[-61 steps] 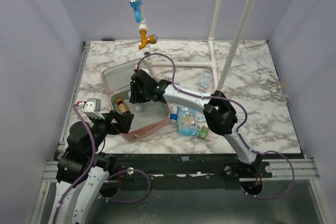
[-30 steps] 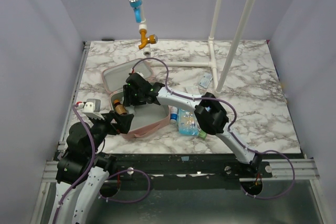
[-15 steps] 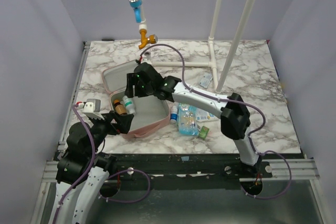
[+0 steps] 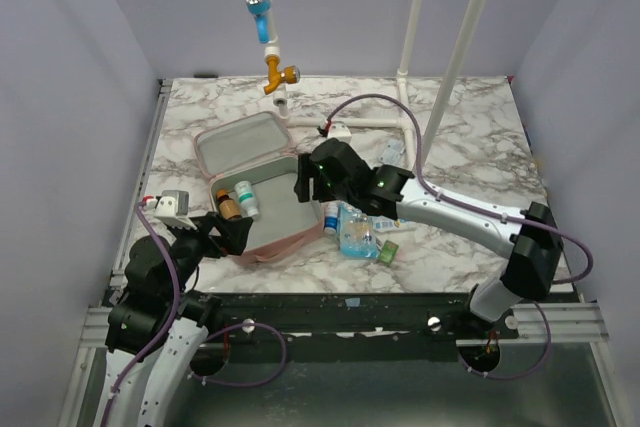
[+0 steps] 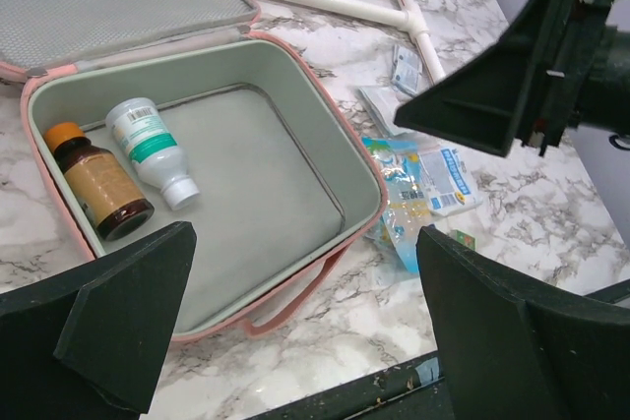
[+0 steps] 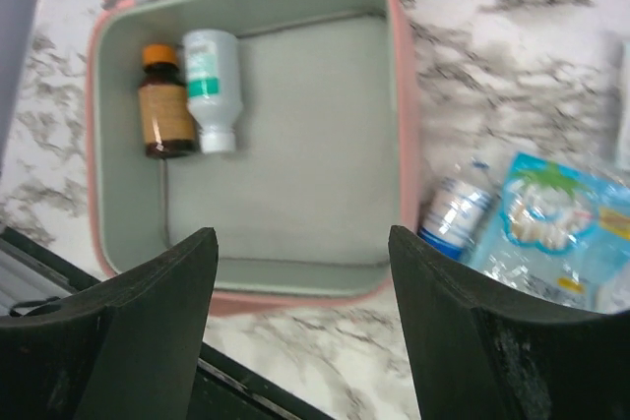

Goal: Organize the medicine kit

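Observation:
The medicine kit [image 4: 280, 215] lies open on the marble table, its pink lid [image 4: 243, 145] folded back to the far left. Inside its grey tray [image 5: 261, 179] [image 6: 295, 145], an amber bottle [image 4: 228, 205] [image 5: 98, 184] [image 6: 163, 115] and a white bottle with a green label [image 4: 246, 197] [image 5: 153, 150] [image 6: 211, 89] lie side by side at the left wall. My right gripper [image 4: 305, 180] [image 6: 303, 243] hovers above the tray's right edge, open and holding nothing. My left gripper [image 4: 226, 234] [image 5: 305, 243] waits open at the kit's near left corner.
To the right of the kit lie blue packets [image 4: 360, 232] [image 6: 556, 223], a small white-and-blue bottle [image 4: 330, 219] [image 6: 455, 211] and a small green box [image 4: 387, 252]. A sachet [image 4: 392, 154] rests near the white pipe frame [image 4: 400, 122]. The table's front edge is close.
My right gripper has pulled back to the right out of the kit and opened wider. The white bottle now lies in the tray beside the amber one. The left arm has stayed still.

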Tool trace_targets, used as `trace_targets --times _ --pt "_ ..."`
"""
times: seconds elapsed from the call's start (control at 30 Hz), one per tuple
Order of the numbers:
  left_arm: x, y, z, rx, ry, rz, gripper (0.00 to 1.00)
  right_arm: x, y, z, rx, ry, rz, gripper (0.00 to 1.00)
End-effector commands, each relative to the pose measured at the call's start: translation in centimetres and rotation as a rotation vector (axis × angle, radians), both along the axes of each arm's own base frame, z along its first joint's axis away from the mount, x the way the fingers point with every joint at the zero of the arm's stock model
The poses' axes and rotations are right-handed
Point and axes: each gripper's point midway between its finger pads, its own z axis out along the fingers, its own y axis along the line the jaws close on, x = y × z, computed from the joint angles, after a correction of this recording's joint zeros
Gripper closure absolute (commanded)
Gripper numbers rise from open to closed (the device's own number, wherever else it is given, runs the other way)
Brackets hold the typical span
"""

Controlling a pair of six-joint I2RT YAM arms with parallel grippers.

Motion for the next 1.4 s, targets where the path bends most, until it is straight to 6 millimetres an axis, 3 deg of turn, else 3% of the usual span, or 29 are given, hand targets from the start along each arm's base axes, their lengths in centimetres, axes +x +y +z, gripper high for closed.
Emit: trace_targets --times 0.0,0.2,0.47,0.87,1.2,1.37 --pt "0.0 0.2 -0.1 -0.004 0.003 0.014 0.02 -1.2 -5.3 -1.6 -0.108 -0.01 -0.09 0.27" --pt "0.0 0.3 0.0 -0.008 -0.004 0.02 0.02 -2.4 -9.6 -5.6 -0.195 0.034 -0.144 0.28" --pt "0.0 0.3 0.0 -0.008 -0.004 0.019 0.02 -1.6 -12.3 -10.3 -0.255 0.106 -0.205 0.32" --pt "-0.1 0.3 0.0 -0.01 -0.007 0.017 0.02 0.2 -13.2 -15.1 -0.298 0.18 -0.261 0.36" --pt "-0.1 0.2 0.1 -0.011 -0.011 0.014 0.02 0.1 -13.8 -17.9 -0.35 0.217 -0.277 0.45" --pt "-0.2 0.2 0.1 -0.013 -0.016 0.013 0.02 -0.2 -14.3 -18.7 -0.37 0.228 -0.285 0.64"
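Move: The cotton swab pack lies about 14 cm to the right hand's right, 1 cm back and some 18 cm below it. The blue-and-white bottle stands about 6 cm left of the pack and 2 cm farther out; the gauze pack is 7 cm to its right and 2 cm farther out, the green box 7 cm right and 6 cm nearer. The case's middle is about 8 cm left of the right hand and 3 cm ahead. From the left hand the swab pack is roughly 26 cm right, 13 cm ahead, 22 cm down. The right hand leaves the case empty, sweeping about 13 cm to the right past the blue-and-white bottle while sinking some 17 cm towards the cotton swab pack, first bowing 2 to 3 cm back and then coming forward again for a near-vertical finish. The wrist turns some 15 degrees clockwise, rolls its left side down about 20 and tips the fingers further down; they narrow slightly on the way and, once down at the middle of the pack, close more clearly and begin to pinch its wrapping. ##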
